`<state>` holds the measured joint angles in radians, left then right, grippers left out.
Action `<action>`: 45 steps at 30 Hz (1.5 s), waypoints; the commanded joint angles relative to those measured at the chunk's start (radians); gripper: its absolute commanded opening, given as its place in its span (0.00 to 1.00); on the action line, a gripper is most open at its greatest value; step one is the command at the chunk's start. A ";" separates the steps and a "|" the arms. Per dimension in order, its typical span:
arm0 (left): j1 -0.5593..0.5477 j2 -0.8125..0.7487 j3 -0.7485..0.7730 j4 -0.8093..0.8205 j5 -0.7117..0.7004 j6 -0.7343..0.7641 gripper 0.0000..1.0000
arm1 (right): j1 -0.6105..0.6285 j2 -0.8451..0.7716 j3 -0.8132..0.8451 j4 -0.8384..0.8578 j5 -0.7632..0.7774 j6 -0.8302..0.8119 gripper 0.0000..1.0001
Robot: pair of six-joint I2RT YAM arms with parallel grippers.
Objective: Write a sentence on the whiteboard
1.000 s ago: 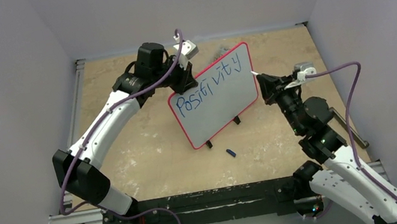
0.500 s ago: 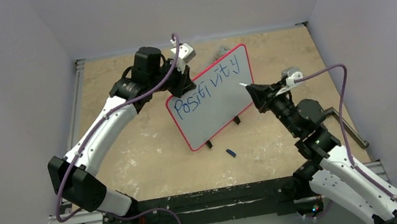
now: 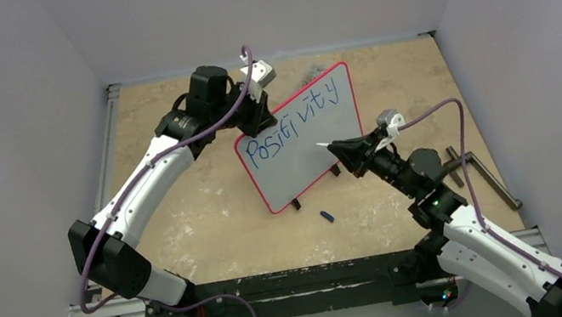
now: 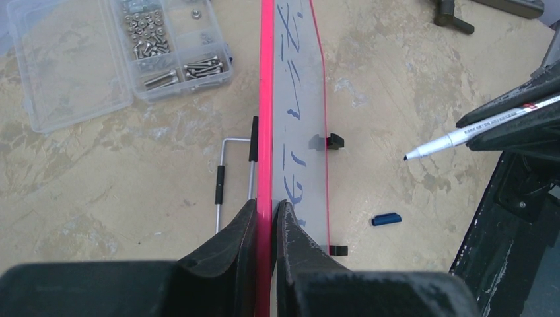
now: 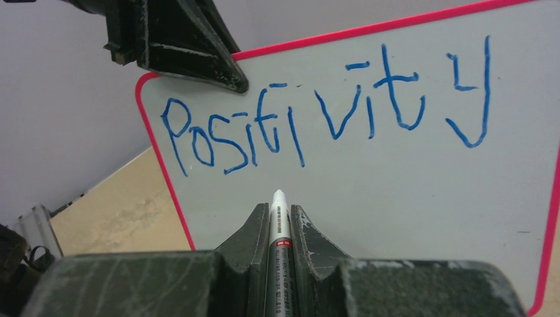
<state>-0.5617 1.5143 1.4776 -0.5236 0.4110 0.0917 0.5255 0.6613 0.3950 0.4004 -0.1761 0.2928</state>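
Observation:
The whiteboard [image 3: 310,149] stands tilted on its two black clip feet, red-framed, with "Positivity" written in blue across its top. My left gripper [image 3: 262,118] is shut on its upper edge near the left corner. The left wrist view shows that red frame [image 4: 266,99] pinched between the fingers of the left gripper [image 4: 266,212]. My right gripper [image 3: 338,150] is shut on a white marker [image 3: 324,146]. In the right wrist view the marker [image 5: 280,224] points at the whiteboard [image 5: 396,185] below the writing, held in the right gripper [image 5: 279,208]. Its tip [image 4: 405,157] hangs a short way off the surface.
A blue marker cap [image 3: 326,216] lies on the table in front of the board. A clear box of screws [image 4: 119,53] and a thin bent metal rod [image 4: 220,178] lie behind it. A dark L-shaped tool [image 3: 478,169] rests at the right.
My right gripper has carried the marker left and down, from the board's right edge to a spot in front of the blank area under the word. The left arm and board shifted slightly.

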 commanded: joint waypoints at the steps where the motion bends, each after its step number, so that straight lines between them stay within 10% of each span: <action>1: 0.013 0.051 -0.024 -0.124 -0.102 0.039 0.00 | 0.041 0.020 -0.031 0.134 0.002 0.012 0.00; 9: 0.019 0.063 -0.023 -0.131 -0.119 0.028 0.00 | 0.257 0.138 -0.055 0.239 0.190 -0.048 0.00; 45: 0.071 0.083 -0.002 -0.148 -0.088 -0.007 0.00 | 0.525 0.533 -0.046 0.709 0.378 -0.330 0.00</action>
<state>-0.4976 1.5635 1.4940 -0.5411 0.4267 0.0109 1.0428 1.1790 0.2993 1.0298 0.1673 0.0216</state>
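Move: The blank strip where a second line would start, under the "P" at the whiteboard's left edge, lies about 17 cm to the left of my right hand, 2 cm ahead and 4 cm below it. The middle of the word "Positivity" is 8 cm ahead, 8 cm left and 3 cm up; my left fingers on the board's top edge are 7 cm ahead, 12 cm left and 5 cm up. From my left hand, that strip is about 5 cm back, 4 cm left and 9 cm down. Keeping the marker pinched, I sweep my right hand about 11 cm left, sinking some 8 cm and drawing back 4 cm, then rise about 2 cm at the end, carrying the tip towards the blank start of the next line; the wrist turns about 10 degrees left and tips up. My left hand, still clamping the top edge, eases the board 2 cm forward, slightly left and down, turning about 5 degrees counter-clockwise and pitching down. ##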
